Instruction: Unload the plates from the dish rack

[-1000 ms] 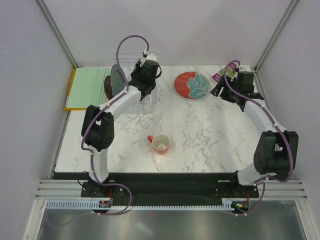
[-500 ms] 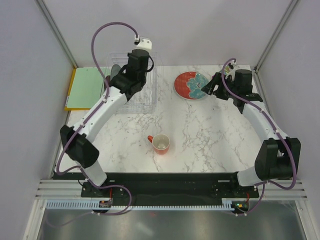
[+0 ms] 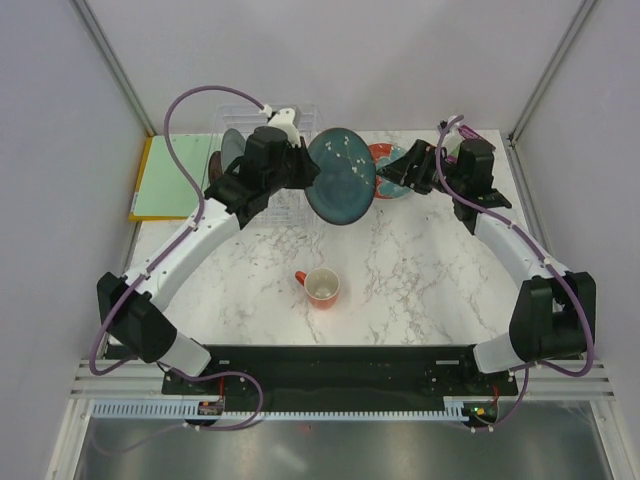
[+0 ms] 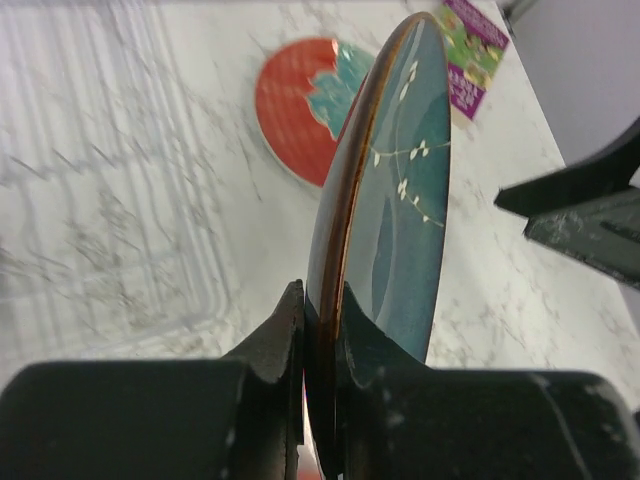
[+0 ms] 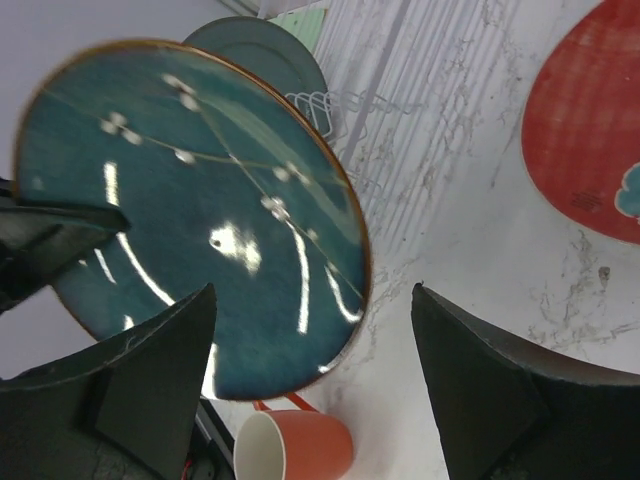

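Note:
My left gripper (image 3: 306, 172) is shut on the rim of a dark teal plate (image 3: 341, 176) with a brownish edge, held on edge in the air to the right of the clear dish rack (image 3: 262, 205). The left wrist view shows both fingers (image 4: 283, 330) pinching that plate (image 4: 400, 200). My right gripper (image 3: 398, 170) stands open just right of it, jaws wide and touching nothing; its wrist view faces the plate (image 5: 190, 200). A grey-teal plate (image 3: 232, 150) stands in the rack. The red plate with teal splash (image 3: 385, 160) lies flat on the table, partly covered.
An orange-red mug (image 3: 322, 287) stands upright in the middle of the marble table (image 3: 420, 280). A flat green board (image 3: 175, 175) lies left of the rack. A purple packet (image 4: 470, 40) sits at the back right. White walls close in on three sides.
My left arm has lifted the dark teal plate out of the rack and swung it right. My right gripper has moved left toward it and opened wider.

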Available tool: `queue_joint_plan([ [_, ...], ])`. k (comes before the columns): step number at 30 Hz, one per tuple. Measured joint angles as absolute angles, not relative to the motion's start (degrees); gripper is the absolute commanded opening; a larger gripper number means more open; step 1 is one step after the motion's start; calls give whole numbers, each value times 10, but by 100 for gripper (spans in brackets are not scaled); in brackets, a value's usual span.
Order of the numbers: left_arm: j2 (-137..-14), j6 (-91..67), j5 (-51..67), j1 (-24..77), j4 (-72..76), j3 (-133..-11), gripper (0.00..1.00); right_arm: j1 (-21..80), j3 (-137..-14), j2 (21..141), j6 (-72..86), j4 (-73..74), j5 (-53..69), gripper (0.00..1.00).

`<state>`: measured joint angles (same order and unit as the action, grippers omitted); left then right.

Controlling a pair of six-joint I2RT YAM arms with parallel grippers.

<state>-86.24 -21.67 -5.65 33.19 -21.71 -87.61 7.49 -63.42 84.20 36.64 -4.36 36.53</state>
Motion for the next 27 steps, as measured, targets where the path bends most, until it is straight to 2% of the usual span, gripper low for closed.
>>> queue_joint_plan([
  [6, -862, -292, 14, 332, -191, -796, 2, 84, -628, 843, 393, -80, 377, 86],
  [13, -862, -333, 35, 332, -138, -779, 2, 88, -607, 844, 403, -94, 381, 86],
  [14, -862, -337, 35, 329, -131, -775, 2, 89, -606, 844, 402, -95, 381, 81],
  [16, -862, -340, 35, 328, -126, -773, 2, 88, -603, 844, 403, -96, 382, 79],
  [27, -849, -350, 26, 326, -108, -738, 2, 88, -578, 835, 394, -92, 363, 85],
])
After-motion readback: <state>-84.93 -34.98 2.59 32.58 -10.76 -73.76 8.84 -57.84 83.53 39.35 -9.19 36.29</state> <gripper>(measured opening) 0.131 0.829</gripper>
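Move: My left hand already pinches the teal plate by its rim, and the right fingers it is being brought to stand about 16 cm to the right and 5 cm lower. From my right hand the teal plate's middle lies some 10 cm left and 3 cm ahead, slightly above. The red plate, on the table, is roughly 16 cm ahead of the right hand, 2 cm to its right and 24 cm below; the mug is about 20 cm back, 16 cm left and 21 cm below. I keep my pinch on the teal plate and lower it with my left hand, quickly at first, about 5 cm down and a little right and back, rolling its left side down and tipping the fingers down by some 15 degrees in all; then it nearly stands before easing slightly lower. My right hand, still open, edges left and up by a centimetre or so, then sinks about 3 cm beside the plate's far rim without gripping it. ##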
